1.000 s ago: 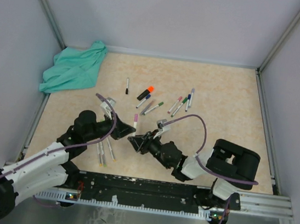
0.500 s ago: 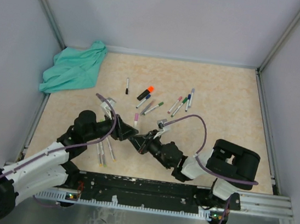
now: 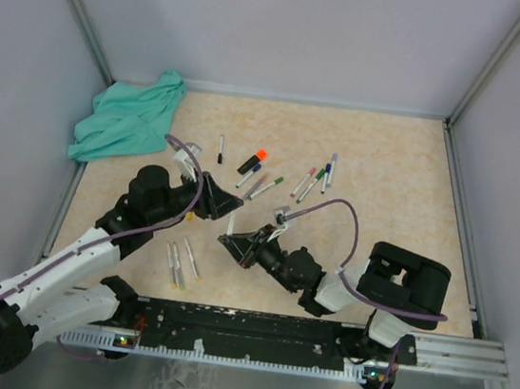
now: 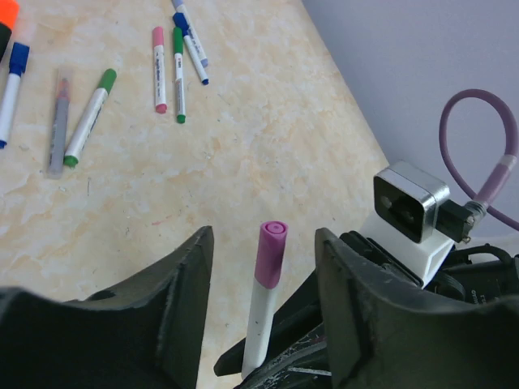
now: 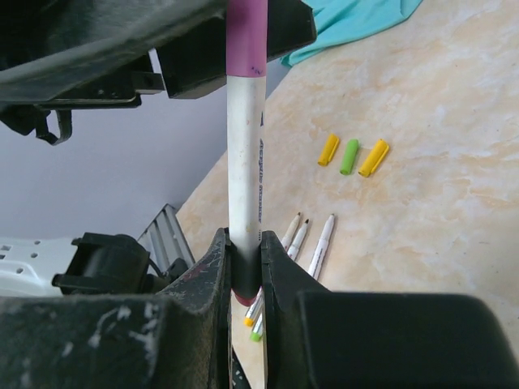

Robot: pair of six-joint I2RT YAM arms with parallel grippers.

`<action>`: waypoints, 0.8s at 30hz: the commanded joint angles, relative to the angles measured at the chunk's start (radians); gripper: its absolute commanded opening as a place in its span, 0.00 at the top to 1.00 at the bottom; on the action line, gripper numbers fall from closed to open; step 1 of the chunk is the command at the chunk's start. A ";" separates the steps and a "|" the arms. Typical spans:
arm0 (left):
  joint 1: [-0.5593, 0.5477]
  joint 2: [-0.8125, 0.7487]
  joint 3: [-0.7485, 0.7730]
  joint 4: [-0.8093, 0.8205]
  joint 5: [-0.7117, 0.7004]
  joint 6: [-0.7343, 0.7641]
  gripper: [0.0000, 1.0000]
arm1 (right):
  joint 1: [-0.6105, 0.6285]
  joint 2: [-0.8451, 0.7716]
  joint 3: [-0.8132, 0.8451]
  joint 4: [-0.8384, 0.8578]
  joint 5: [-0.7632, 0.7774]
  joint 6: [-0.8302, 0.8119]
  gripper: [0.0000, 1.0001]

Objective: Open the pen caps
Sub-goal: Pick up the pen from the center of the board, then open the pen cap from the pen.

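Observation:
My right gripper (image 5: 243, 243) is shut on the white barrel of a pen (image 5: 246, 162) and holds it up off the table. Its pink-purple cap (image 4: 272, 251) is on the pen. My left gripper (image 4: 263, 239) is open, with one jaw on each side of that cap and a gap on both sides. From above, the left gripper (image 3: 230, 205) and the right gripper (image 3: 232, 241) meet tip to tip at mid-table. Three loose caps, yellow (image 5: 328, 149), green (image 5: 349, 156) and yellow (image 5: 374, 157), lie on the table.
Three uncapped pens (image 3: 179, 263) lie near the front edge. A cluster of capped pens (image 3: 263, 183), an orange highlighter (image 3: 253, 161) and a black pen (image 3: 220, 148) lie farther back. A teal cloth (image 3: 126, 119) sits at the back left. Walls enclose the table.
My left gripper has moved toward the back and now straddles the pen's capped end. The right gripper has shifted slightly nearer, still holding the pen.

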 commanded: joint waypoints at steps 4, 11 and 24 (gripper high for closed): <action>0.012 0.041 0.052 -0.041 0.022 0.029 0.49 | -0.002 0.013 -0.009 0.090 -0.014 -0.041 1.00; 0.016 0.057 0.080 -0.055 0.033 0.059 0.51 | -0.002 0.017 -0.006 0.094 -0.026 -0.045 1.00; 0.022 0.077 0.088 -0.070 0.114 0.099 0.82 | -0.003 0.019 -0.008 0.103 -0.027 -0.046 1.00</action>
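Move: The purple cap of the upright pen stands almost between the left hand's open fingers, its middle about 1 cm ahead, 1 cm right and 2 cm below. On the table some 20 cm down lie the grey pen, about 17 cm ahead and 5 cm right, a loose yellow cap, 6 cm ahead and 13 cm left, and an uncapped pen, 6 cm back and 11 cm left. From the right hand, holding the pen's lower end, the purple cap is about 5 cm ahead and 7 cm up. Down about 1.5 cm, then back up 1 cm, the left hand settles around the purple cap, barely shifting sideways and turning only some 5 degrees. Its fingers draw in from over half open to about a fifth, closing from both sides onto the cap near its top. The right hand keeps its pinch on the pen's lower end, nearly still. ##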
